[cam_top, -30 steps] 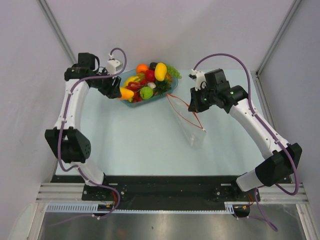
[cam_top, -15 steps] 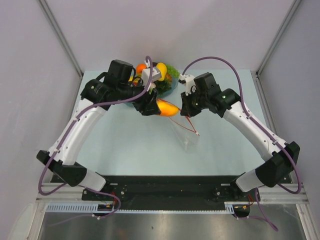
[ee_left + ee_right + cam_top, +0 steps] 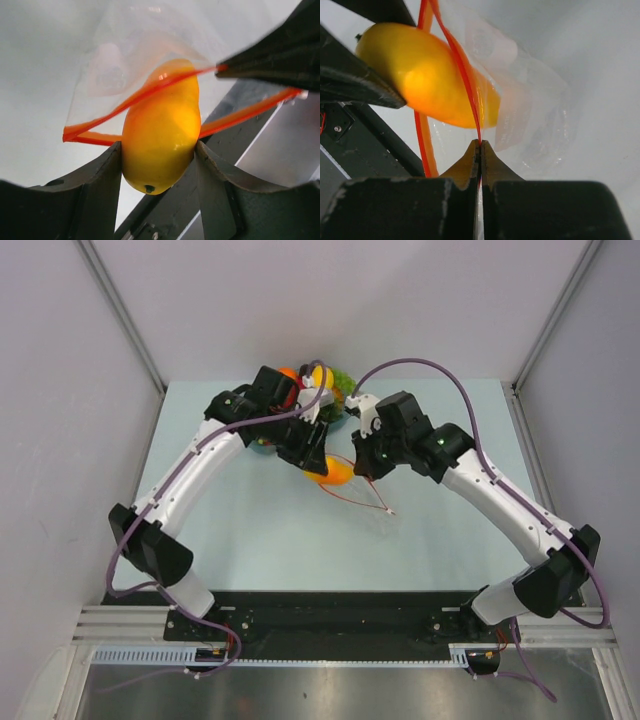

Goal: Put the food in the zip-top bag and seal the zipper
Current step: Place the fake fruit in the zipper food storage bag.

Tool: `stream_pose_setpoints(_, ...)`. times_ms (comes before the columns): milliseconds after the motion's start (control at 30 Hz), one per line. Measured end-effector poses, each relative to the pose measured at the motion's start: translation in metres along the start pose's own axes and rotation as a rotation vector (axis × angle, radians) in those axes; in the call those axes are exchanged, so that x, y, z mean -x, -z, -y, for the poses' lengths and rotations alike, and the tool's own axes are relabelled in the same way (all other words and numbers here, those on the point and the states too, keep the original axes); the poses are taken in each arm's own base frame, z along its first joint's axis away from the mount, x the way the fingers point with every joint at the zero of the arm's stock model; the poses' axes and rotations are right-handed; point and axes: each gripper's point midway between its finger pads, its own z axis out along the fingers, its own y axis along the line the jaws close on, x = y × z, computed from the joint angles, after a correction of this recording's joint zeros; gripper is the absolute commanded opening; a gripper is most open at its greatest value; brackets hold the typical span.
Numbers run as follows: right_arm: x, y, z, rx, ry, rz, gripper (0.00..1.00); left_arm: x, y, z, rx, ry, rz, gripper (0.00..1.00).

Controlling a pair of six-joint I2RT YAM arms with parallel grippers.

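My left gripper [image 3: 159, 150] is shut on a yellow-orange mango piece of the food [image 3: 160, 130], one finger on each side of it. The mango's far end pokes into the mouth of the clear zip-top bag [image 3: 125, 60], between the two red-orange zipper strips [image 3: 150, 92]. My right gripper [image 3: 480, 145] is shut on one zipper strip [image 3: 462, 75] and holds the mouth apart, with the mango [image 3: 420, 80] just beyond it. From above, both grippers meet at the mango [image 3: 333, 473] mid-table, and the bag [image 3: 365, 492] trails toward the near right.
More food lies at the back of the table behind the two wrists: a yellow fruit [image 3: 322, 375], green grapes [image 3: 344, 381] and an orange piece [image 3: 288, 372]. The arms hide most of the tray under them. Grey walls stand on three sides.
The left arm swung from the tray at the back left to the table's middle, carrying the mango to the bag's mouth. The right gripper moved left with the bag's edge.
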Motion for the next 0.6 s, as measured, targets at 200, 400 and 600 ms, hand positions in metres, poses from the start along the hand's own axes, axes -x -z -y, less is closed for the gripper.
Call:
stream_pose_setpoints(200, 0.01, 0.008, -0.01, 0.02, 0.002, 0.042, 0.0, 0.016, 0.007, 0.003, 0.032, 0.096, 0.142, 0.42)
stream_pose_setpoints(400, 0.025, 0.015, -0.002, 0.047, -0.096, 0.089, 0.0, 0.036, 0.011, 0.008, 0.019, 0.167, 0.257, 1.0)
stream_pose_setpoints(600, 0.033, 0.028, 0.025, 0.087, -0.288, 0.113, 0.0, 0.031, 0.013, 0.012, -0.003, 0.189, 0.322, 1.0)
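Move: The left fingers hold the fake fruit by its rear end, its middle about 3 cm to the right of and 3 below that hand, with the nose already in the bag. The bag's mouth centres some 7 cm right, 3 back and 3 below, the food bowl about 15 ahead, 7 left and 12 below. From the right hand, pinching the rim, the fruit lies roughly 6 cm left, 1 back and 2 below. The left hand rises about 3 cm, edging slightly forward and to the right while its fingertips tilt up and swing counter-clockwise some 20 degrees, and partway through the lift its fingers spread fully to let go of the fake fruit at the bag's mouth. The right hand keeps its shut pinch on the orange-edged rim and lifts it nearly 4 cm, tipping its fingers up about 15 degrees and, in the second half, drawing the rim forward and to the right. ##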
